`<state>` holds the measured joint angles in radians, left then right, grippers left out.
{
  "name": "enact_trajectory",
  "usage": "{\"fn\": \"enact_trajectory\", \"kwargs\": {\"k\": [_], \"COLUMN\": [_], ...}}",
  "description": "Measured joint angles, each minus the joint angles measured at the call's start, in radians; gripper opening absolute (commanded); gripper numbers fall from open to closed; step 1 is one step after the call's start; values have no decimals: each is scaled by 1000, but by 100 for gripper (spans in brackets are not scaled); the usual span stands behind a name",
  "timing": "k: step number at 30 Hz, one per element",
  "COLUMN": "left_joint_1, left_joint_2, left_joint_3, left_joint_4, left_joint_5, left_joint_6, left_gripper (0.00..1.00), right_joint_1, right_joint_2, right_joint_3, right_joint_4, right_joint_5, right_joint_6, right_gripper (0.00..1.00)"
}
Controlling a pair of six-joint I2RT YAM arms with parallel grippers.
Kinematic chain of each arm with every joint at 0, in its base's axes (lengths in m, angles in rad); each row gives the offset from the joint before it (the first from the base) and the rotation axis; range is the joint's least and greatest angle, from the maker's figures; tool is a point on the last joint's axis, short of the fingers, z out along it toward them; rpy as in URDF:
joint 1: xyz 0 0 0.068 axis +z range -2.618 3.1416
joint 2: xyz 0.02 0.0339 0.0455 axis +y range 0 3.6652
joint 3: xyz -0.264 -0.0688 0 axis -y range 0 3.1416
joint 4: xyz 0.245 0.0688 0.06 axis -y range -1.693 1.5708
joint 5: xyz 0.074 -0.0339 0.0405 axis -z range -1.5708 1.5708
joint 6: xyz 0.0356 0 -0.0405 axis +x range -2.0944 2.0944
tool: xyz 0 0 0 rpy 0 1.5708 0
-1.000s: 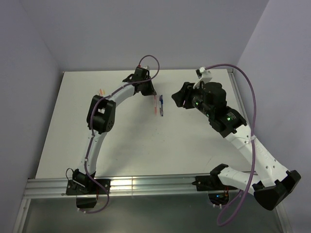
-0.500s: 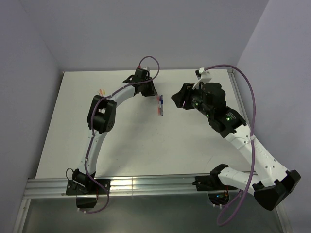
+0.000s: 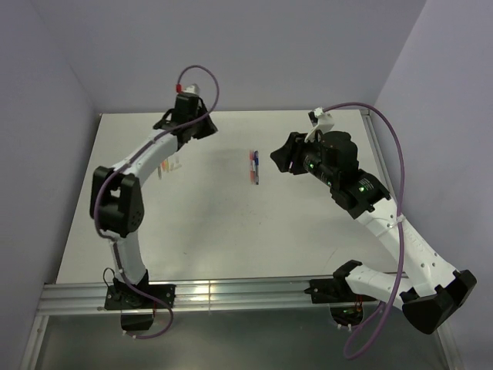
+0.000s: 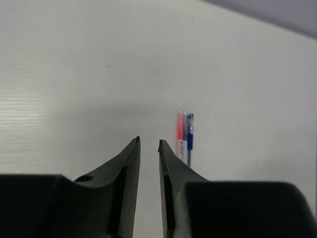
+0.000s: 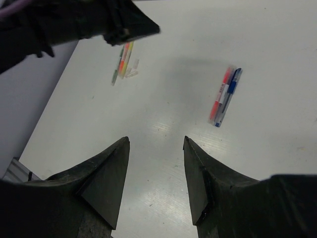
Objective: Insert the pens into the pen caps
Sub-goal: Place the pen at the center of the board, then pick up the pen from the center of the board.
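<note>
Two pens, one red (image 3: 250, 166) and one blue (image 3: 256, 165), lie side by side in the middle of the table; they also show as the red pen (image 4: 180, 135) and blue pen (image 4: 189, 140), and as the pair (image 5: 224, 96). More pens in orange and yellow (image 3: 162, 167) (image 5: 123, 61) lie at the left, with a small pale cap-like piece (image 5: 132, 71) next to them. My left gripper (image 3: 208, 128) (image 4: 148, 143) hovers between the two groups, jaws a narrow gap apart and empty. My right gripper (image 3: 276, 159) (image 5: 156, 139) stands open and empty, just right of the red and blue pair.
The table (image 3: 216, 223) is white and walled at the back and both sides. A metal rail (image 3: 231, 294) runs along its near edge by the arm bases. The left arm's wrist (image 5: 99, 20) shows at the top left of the right wrist view.
The left arm swung left and back, away from the red and blue pens, uncovering the orange and yellow pens. Its jaws went from shut to slightly parted. The right arm stayed still.
</note>
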<state>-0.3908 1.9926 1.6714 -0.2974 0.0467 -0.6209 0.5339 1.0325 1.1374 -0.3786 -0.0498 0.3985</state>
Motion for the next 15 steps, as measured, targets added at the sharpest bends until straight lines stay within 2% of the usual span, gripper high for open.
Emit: {"fn": "enact_trajectory", "kwargs": {"k": [3, 5, 9, 15], "left_joint_1": [69, 118, 224, 300], "left_joint_2": [-136, -174, -159, -71], "left_joint_3": [-79, -103, -133, -137], "left_joint_4": [-6, -9, -34, -93], "left_joint_5": [-83, -123, -182, -226], "left_joint_6": [8, 17, 35, 39], "left_gripper": [26, 26, 25, 22], "right_joint_1": [0, 0, 0, 0], "right_joint_2": [0, 2, 10, 19], "right_joint_3": [0, 0, 0, 0], "right_joint_4": [0, 1, 0, 0], "right_joint_5": [-8, -17, -26, -31], "right_joint_6": [0, 0, 0, 0], "right_gripper": [55, 55, 55, 55]}}
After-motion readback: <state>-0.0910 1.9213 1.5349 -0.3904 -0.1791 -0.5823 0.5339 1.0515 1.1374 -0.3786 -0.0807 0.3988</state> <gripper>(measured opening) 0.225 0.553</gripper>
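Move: The left hand, empty after leaving the centre pens, has the yellow pen roughly 20 cm to its left, about level fore and aft and 13 cm below; the orange pen lies some 2 cm farther left of it, the green pen about 23 cm left of the hand and 3 cm back. The red pen just set down lies about 10 cm right of the hand and 4 cm back. From the right hand the yellow pen is about 21 cm ahead, 35 cm left and 29 cm down. Towards the yellow, orange and green pens the left hand sweeps fast to its left through the air, about 20 cm, touching nothing. It arcs up some 4 cm at first, then sinks about 8 cm as it slows, while the wrist turns some 25 degrees counter-clockwise; the fingers stay slightly open. ##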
